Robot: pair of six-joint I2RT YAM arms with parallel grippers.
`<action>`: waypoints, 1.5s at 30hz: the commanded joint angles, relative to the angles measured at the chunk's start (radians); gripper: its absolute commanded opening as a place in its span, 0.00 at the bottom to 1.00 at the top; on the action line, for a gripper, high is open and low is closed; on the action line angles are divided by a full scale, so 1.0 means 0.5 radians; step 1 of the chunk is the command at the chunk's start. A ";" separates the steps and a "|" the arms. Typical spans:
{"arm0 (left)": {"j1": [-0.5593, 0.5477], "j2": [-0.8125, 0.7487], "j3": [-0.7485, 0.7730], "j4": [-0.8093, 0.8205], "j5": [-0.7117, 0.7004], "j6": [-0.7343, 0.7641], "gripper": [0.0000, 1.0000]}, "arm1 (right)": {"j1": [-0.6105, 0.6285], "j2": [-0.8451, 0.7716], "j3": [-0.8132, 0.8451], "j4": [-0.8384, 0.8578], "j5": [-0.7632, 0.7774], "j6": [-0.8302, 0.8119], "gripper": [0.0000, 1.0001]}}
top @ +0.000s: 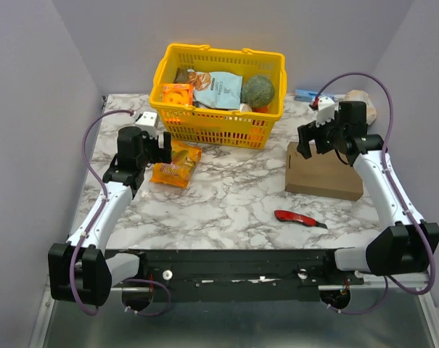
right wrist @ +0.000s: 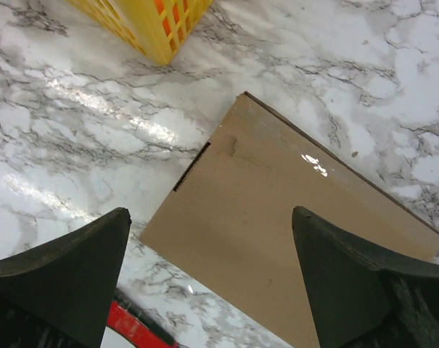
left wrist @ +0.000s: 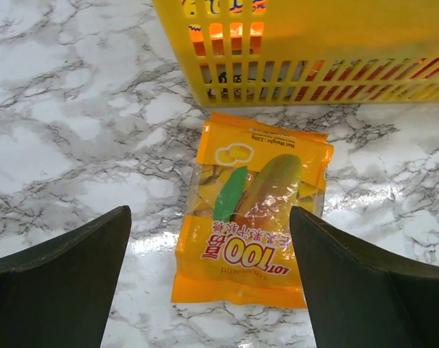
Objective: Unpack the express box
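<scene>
The express box (top: 322,174) is a flat brown cardboard mailer lying shut on the right of the marble table; in the right wrist view its lid (right wrist: 277,239) fills the middle. My right gripper (top: 317,139) hovers over the box's far left part, open and empty (right wrist: 210,221). My left gripper (top: 155,145) hangs open at the left, above an orange snack packet (top: 175,164); the packet (left wrist: 252,217) lies flat between and beyond the two dark fingers (left wrist: 67,279).
A yellow basket (top: 266,72) with several groceries stands at the back centre, its wall (left wrist: 313,43) just past the packet. A red utility knife (top: 297,218) lies in front of the box. A blue item (top: 306,94) and a pale bag lie at the back right.
</scene>
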 commanded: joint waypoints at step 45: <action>-0.150 -0.155 -0.095 -0.253 0.558 0.406 0.99 | 0.856 0.248 -1.036 -0.058 0.003 -1.798 0.54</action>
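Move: The red knife lies on the table about 17 cm back from the right hand, 3 cm to its left and some 21 cm below. The express box lies about 4 cm back, 3 cm to the right and 19 cm below that hand. The yellow basket's middle is roughly 14 cm ahead and 26 cm left of it, 14 cm down. From the left hand the knife is about 17 cm back, 40 cm right and 19 cm below. The red knife's handle end is what the right hand comes down to: it sweeps back and down off the express box, some 20 cm lower, then eases left and lower, turning about 70 degrees counter-clockwise and closing partway with the fingertips astride the handle. The left hand, still open, draws back and right above the orange bag, turning clockwise. ##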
